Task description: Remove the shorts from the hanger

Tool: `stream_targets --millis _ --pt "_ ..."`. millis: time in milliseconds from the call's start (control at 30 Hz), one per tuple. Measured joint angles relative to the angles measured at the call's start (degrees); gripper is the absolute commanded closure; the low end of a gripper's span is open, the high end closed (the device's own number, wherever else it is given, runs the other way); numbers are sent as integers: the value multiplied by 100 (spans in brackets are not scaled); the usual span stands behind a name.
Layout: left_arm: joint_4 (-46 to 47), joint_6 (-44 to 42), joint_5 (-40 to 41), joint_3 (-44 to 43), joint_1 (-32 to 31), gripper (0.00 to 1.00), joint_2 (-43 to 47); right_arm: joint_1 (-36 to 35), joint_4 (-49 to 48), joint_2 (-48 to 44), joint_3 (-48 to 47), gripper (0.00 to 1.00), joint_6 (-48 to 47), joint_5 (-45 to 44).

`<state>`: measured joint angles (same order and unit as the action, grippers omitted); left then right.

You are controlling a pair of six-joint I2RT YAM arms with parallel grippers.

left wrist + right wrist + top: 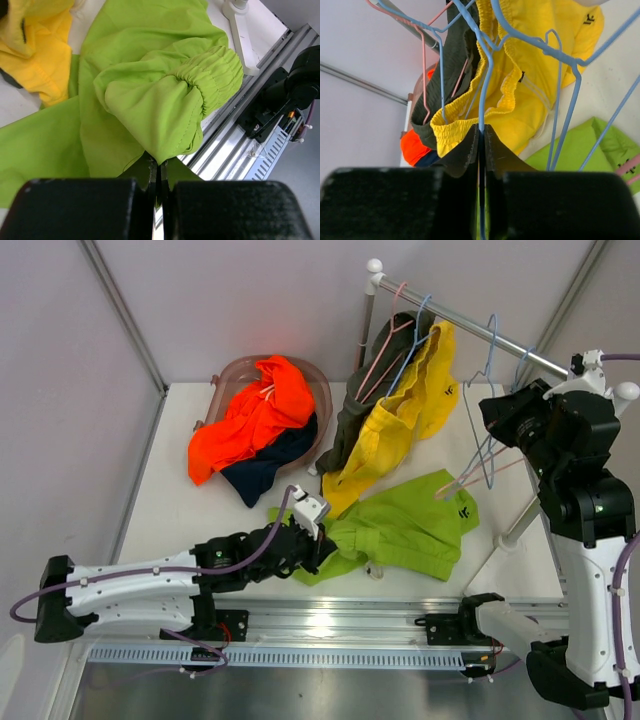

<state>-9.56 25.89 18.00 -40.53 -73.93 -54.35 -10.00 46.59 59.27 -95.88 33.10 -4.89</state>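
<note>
The lime green shorts (405,528) (160,95) lie spread on the table near its front edge. My left gripper (318,540) (159,165) is shut on a fold of their fabric at their left end. Yellow shorts (400,415) (540,60) and dark olive shorts (362,405) (455,60) hang on hangers from the rail (505,342). My right gripper (493,425) (481,131) is up by the rail. It is shut on the wire of a bare blue hanger (489,380) (482,80).
A pinkish basket (326,392) at the back left holds orange shorts (255,410) and navy shorts (262,468). A bare pink hanger (475,478) dangles beside the blue one. The rack's white post (517,525) stands at the table's right. A metal rail (350,625) borders the front edge.
</note>
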Motion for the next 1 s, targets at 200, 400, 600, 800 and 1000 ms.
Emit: stream_targets --millis 200,400,600,800,1000 --pt "-1021 -149 466 -903 -2 100 302 0 -11 -348 138 15 57 -24" --pt "-1956 -715 1071 -2581 140 100 310 0 46 -669 140 1 -17 -33" --pt "-2677 -1714 1102 -4739 1373 100 -170 0 111 -999 330 1 -55 -72" --pt "-2992 -2599 728 -7829 3082 100 -1585 0 249 -1322 804 1 -144 -155" --pt "-2732 -2715 -81 -10428 4621 100 -3359 0 308 -1685 1434 1 -170 -162"
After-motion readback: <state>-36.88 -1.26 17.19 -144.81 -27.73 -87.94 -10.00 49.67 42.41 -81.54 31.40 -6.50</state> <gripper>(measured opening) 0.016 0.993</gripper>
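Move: The green shorts are already pinched in the left hand and spread over the table, their middle some 12 cm ahead, 12 cm right and 19 cm below it. The basin lies about 50 cm ahead, 21 cm left and 16 cm below; the hanging yellow shorts some 32 cm ahead, 16 cm right and 5 cm above. From the right hand, still shut on a blue hanger, the rail passes 9 cm ahead, 3 cm left and 14 cm above; the yellow shorts are 17 cm ahead, 15 cm left, 21 cm below. The green shorts are hoisted by the left hand's kept pinch, fast upward about 45 cm while swinging left and forward to the basin's side, fingers turning counter-clockwise and tipping up roughly 40 degrees each. The blue hanger is let go by the right hand, which opens wide, backs off about 6 cm from the rail, rising slightly, then sinks. ##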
